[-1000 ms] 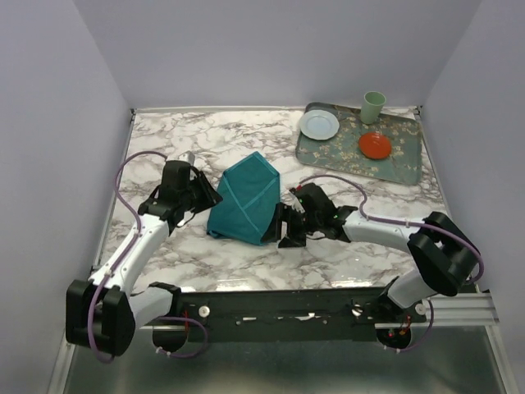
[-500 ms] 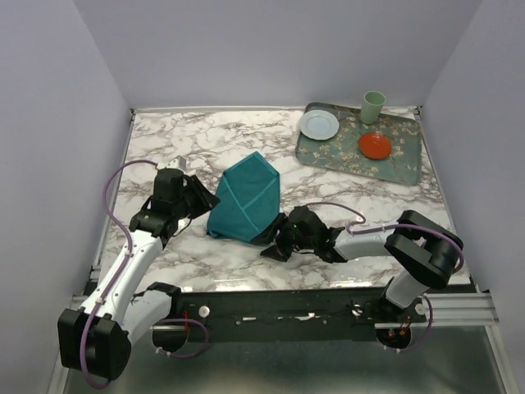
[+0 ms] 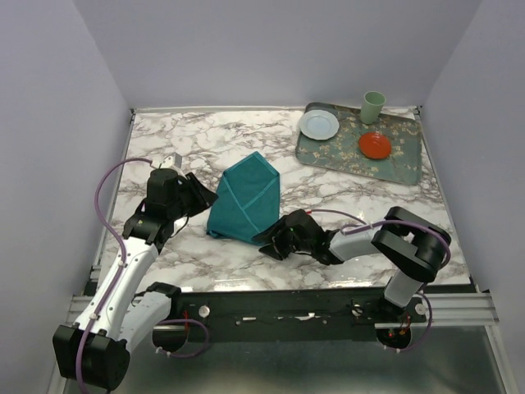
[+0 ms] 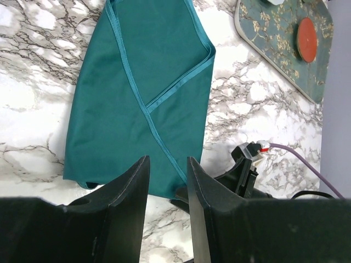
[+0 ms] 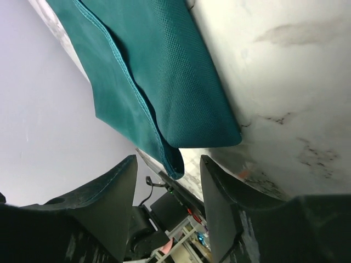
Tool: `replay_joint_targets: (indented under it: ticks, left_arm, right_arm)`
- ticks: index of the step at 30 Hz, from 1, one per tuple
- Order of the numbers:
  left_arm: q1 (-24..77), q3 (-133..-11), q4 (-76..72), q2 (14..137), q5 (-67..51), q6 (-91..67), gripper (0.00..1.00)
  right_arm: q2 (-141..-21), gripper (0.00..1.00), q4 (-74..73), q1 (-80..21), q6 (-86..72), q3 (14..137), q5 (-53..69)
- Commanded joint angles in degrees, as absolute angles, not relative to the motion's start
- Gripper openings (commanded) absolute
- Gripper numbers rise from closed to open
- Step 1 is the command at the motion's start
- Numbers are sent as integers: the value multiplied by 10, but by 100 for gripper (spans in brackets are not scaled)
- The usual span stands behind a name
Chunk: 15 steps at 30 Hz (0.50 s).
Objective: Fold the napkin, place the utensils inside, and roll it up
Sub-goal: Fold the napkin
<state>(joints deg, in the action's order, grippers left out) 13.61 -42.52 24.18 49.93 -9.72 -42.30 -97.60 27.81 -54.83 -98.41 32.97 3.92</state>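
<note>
The teal napkin (image 3: pixel 244 201) lies folded in overlapping flaps on the marble table (image 3: pixel 189 139), hems crossing on top. My left gripper (image 3: pixel 199 197) hovers just left of it, open, with nothing between its fingers; the left wrist view looks down on the napkin (image 4: pixel 142 93) past that gripper (image 4: pixel 167 164). My right gripper (image 3: pixel 266 239) lies low at the napkin's near right corner. In the right wrist view that gripper (image 5: pixel 167 170) is open, and the drooping corner of the napkin (image 5: pixel 159 71) hangs at the mouth of the jaws. The utensils are out of view.
A patterned grey-green tray (image 3: pixel 394 168) sits at the back right with a white plate (image 3: pixel 318 124), a red bowl (image 3: pixel 375 145) and a green cup (image 3: pixel 373 107). The left wrist view shows the tray (image 4: pixel 274 41) and the right gripper's body (image 4: pixel 244 170).
My right gripper slid left and nearer along the table to the napkin's near right corner, its jaws narrowing. The left gripper rose a little.
</note>
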Motion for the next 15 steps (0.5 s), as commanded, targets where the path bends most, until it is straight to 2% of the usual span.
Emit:
replay_joint_targets:
  ticks: [1, 3, 5, 8, 15]
  left_arm:
    - [135, -439, 256, 494, -100, -407, 42]
    - [135, -441, 256, 493, -101, -406, 42]
    - [135, -443, 257, 494, -98, -404, 42]
    - [135, -445, 257, 493, -98, -403, 42]
    - [135, -445, 259, 492, -95, -400, 42]
  right_arm:
    - [-982, 49, 275, -555, -1001, 341, 4]
    - [-985, 44, 277, -556, -1002, 342, 4]
    - [-987, 43, 273, -557, -1005, 341, 4]
    - [-991, 31, 283, -557, -1010, 338, 5]
    - [-1005, 19, 298, -558, -1007, 346, 8]
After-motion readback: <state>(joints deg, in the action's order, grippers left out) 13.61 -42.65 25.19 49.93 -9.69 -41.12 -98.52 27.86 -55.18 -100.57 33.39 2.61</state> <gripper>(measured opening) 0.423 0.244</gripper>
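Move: The napkin's near right corner, where the loose hem ends, sits between the right hand's open fingertips, level with them sideways, about 1 cm ahead and 1 cm below. From that hand, the folded napkin's middle is some 13 cm ahead, 5 cm left and 2 cm below; its near left corner is about 14 cm left and 2 cm ahead. From the left hand, the near right corner lies roughly 7 cm back, 12 cm right and 16 cm down. Almost without travelling, creeping forward less than half a centimetre with its wrist steady, the right hand closes its fingers from a bit over half open to about a quarter. The tips come together from both sides on the loose hem at the napkin's near right corner and pinch it just above the table. ##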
